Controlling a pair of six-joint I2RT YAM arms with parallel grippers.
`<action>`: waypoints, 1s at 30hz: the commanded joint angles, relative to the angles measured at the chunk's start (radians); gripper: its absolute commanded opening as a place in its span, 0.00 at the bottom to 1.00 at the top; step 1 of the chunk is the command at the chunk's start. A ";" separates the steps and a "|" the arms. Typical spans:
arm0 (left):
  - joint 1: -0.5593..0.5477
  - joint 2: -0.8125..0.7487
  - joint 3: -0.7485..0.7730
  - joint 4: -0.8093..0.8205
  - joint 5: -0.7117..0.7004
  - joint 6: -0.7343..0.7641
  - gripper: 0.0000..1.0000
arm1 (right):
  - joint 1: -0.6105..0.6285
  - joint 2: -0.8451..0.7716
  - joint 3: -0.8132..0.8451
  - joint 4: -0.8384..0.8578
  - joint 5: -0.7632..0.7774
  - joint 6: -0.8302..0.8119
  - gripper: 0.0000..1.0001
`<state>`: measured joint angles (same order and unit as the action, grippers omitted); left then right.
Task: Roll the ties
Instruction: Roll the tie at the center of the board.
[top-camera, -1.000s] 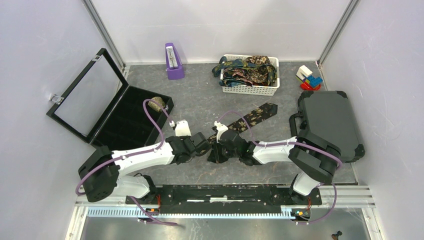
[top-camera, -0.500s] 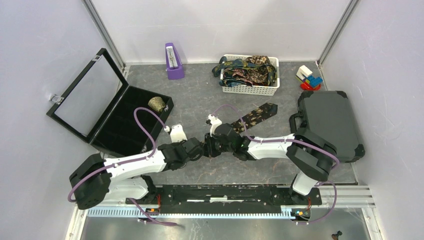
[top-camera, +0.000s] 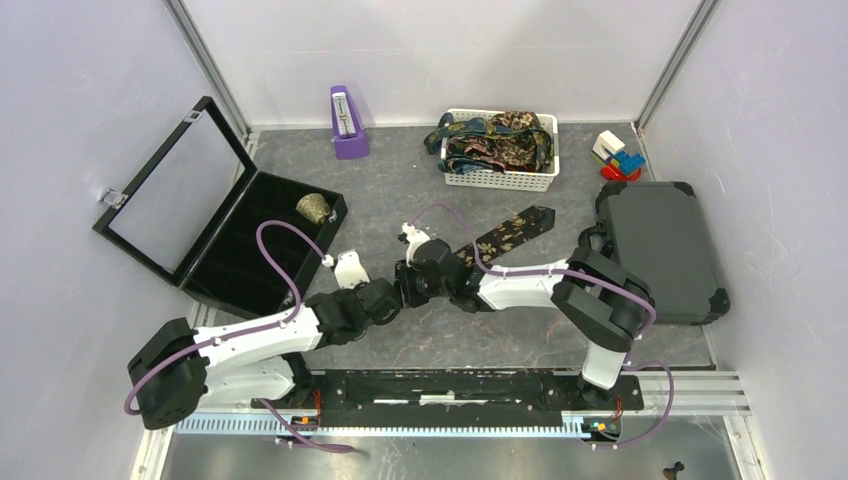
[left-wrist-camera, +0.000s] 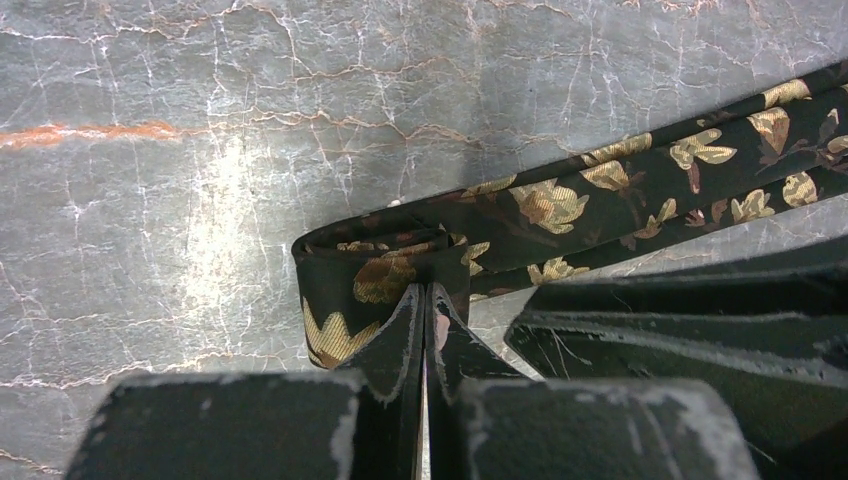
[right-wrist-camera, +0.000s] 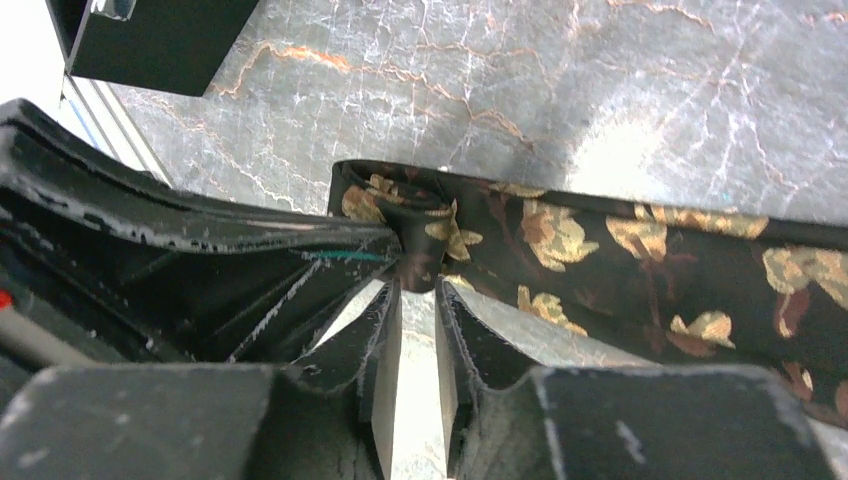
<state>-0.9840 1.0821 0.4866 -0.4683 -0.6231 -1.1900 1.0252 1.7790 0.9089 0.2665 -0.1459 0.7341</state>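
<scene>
A dark tie (top-camera: 512, 228) with a gold floral print lies slantwise on the table, its near end folded into a small roll (left-wrist-camera: 372, 268). My left gripper (left-wrist-camera: 426, 292) is shut on that rolled end, pinching the fabric between its fingertips. My right gripper (right-wrist-camera: 422, 285) meets the same roll (right-wrist-camera: 400, 205) from the other side, jaws a little apart, with the fold right at its tips. In the top view the left gripper (top-camera: 397, 294) and the right gripper (top-camera: 409, 282) sit nose to nose. More ties (top-camera: 495, 140) fill a white basket (top-camera: 500, 181).
An open black display case (top-camera: 240, 262) at the left holds one rolled tie (top-camera: 314, 208). A black hard case (top-camera: 660, 245) lies at the right, next to toy blocks (top-camera: 618, 158). A purple metronome (top-camera: 347, 125) stands at the back.
The right gripper has shifted left and a little farther from the bases, while the left gripper has also shifted left, a little nearer the bases. The right jaws have parted slightly. The left jaws stayed shut.
</scene>
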 joint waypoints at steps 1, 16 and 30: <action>-0.001 -0.026 -0.022 0.005 -0.003 0.012 0.02 | -0.002 0.049 0.076 -0.006 0.001 -0.015 0.27; -0.001 -0.047 -0.034 0.014 -0.001 0.016 0.02 | 0.007 0.142 0.150 -0.019 -0.007 -0.013 0.30; -0.001 -0.155 0.028 -0.132 -0.027 0.021 0.40 | 0.007 0.185 0.148 -0.012 -0.005 -0.009 0.25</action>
<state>-0.9840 0.9798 0.4641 -0.5240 -0.6193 -1.1877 1.0275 1.9373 1.0302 0.2485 -0.1543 0.7326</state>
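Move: The tie roll stands at my closed left fingertips, its middle about 1 cm to their left and 2 cm below. From my right hand, the roll's middle is some 3 cm left, 1 cm ahead and 4 cm down. The tie's flat end lies about 27 cm right of the roll and 13 cm farther out; the black box's middle is roughly 26 cm left of the roll and 9 cm farther out. I bring my right hand left and a little forward, then mainly down beside my left fingers, about 4 cm in all, until its slightly parted tips straddle the roll's right side. My left hand keeps its hold on the near rim almost in place, then opens and begins easing off left, back and up, about 1.5 cm. ##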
